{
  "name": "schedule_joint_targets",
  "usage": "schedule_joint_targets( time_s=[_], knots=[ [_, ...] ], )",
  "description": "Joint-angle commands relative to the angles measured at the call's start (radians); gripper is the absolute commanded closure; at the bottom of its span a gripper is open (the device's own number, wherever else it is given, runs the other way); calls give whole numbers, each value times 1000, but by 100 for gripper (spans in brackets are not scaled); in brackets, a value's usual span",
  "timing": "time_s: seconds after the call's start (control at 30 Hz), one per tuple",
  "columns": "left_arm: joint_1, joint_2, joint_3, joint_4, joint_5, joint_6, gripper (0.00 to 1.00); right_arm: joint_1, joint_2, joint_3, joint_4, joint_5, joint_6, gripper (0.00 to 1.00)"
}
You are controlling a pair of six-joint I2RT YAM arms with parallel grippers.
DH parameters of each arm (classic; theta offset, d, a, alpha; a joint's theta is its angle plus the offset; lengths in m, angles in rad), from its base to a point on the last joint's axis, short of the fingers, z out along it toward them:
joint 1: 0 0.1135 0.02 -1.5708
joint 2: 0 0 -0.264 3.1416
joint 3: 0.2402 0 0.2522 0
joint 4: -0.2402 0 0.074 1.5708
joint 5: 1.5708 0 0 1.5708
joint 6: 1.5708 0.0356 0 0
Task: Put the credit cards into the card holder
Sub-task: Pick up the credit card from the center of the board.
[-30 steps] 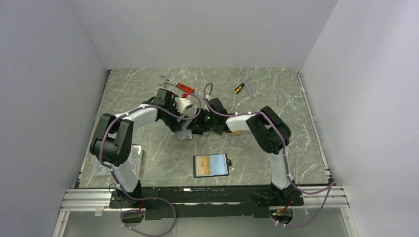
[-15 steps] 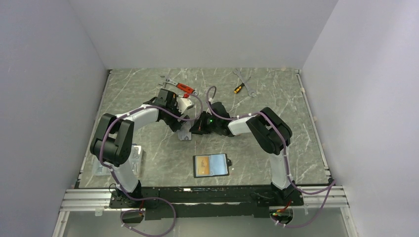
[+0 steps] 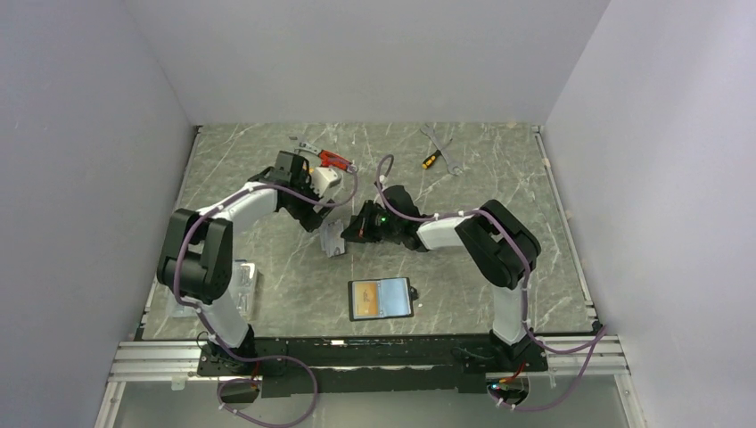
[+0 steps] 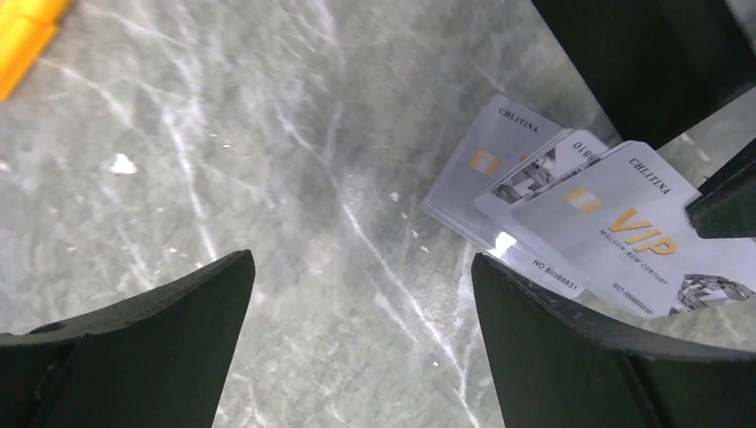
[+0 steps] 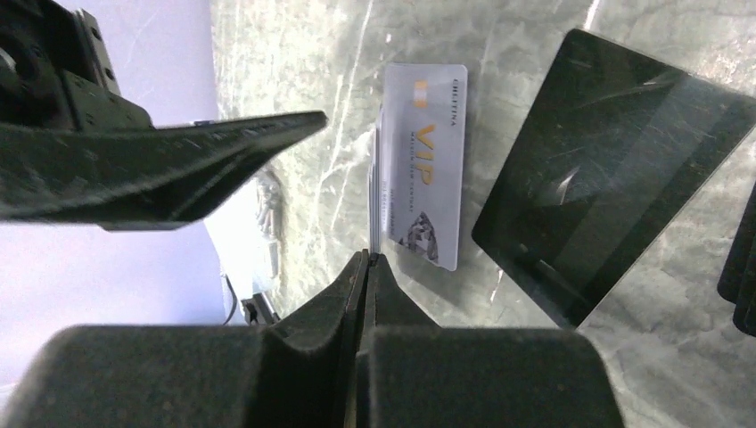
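A fanned stack of silver-grey credit cards (image 4: 544, 201) lies on the marble table (image 3: 267, 267), just past my left gripper (image 4: 361, 267), which stands wide open over bare marble. My right gripper (image 5: 368, 259) is shut, its tips pinching the near edge of the top silver VIP card (image 5: 426, 169). A plain black card (image 5: 606, 178) lies flat to the right of the stack. From above, the cards (image 3: 332, 239) sit between the left gripper (image 3: 323, 214) and the right gripper (image 3: 349, 235). The card holder (image 3: 382, 299) lies open nearer the arm bases, with an orange card on its left half.
Red-handled pliers (image 3: 332, 159) and a screwdriver with a wrench (image 3: 439, 153) lie at the back of the table. A clear packet (image 3: 241, 281) sits by the left arm's base. Something yellow (image 4: 27, 27) shows at the corner of the left wrist view.
The right gripper has closed on the silver card and risen a little. The left arm has risen a little, still beside the cards.
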Motion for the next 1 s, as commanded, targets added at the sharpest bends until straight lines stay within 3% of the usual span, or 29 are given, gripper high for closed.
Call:
schedule_joint_targets(
  time_s=[0.0, 0.23, 0.57, 0.87, 0.97],
  knots=[
    [36, -99, 76, -70, 113, -70, 1, -2, -75, -12, 57, 8, -31, 100],
    [36, -150, 53, -121, 304, -147, 1, -14, -104, -49, 94, 7, -37, 100],
    [57, -85, 7, -94, 423, -201, 0, -65, -169, -87, 89, 4, -60, 100],
    [134, -157, -67, 53, 861, -416, 1, -92, -307, -180, 221, -58, -4, 100],
    [132, -215, -117, 169, 917, -528, 1, -93, -343, -222, 304, -83, 32, 100]
  ],
)
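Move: The VIP credit card, already pinched with other cards at the right fingertips, has its middle about 2 cm left, 1 cm ahead and 1 cm below the right hand; from the left hand it lies roughly 5 cm back and 4 cm right, 1 cm lower. Some 4 cm below the right hand, the loose pile lies 3 cm left and 1 cm back, the black card 3 cm right and level with it. The open holder is 16 cm back, 9 cm right. The VIP card stays pinched in the shut right fingers, lifted about 8 cm off the pile and drawn some 5 cm right, tipping up slightly. The wide-open left hand rises, goes back and right about 6 cm each way with a small dip midway, and tilts some 45 degrees until its fingers point mostly right, towards the held card. ##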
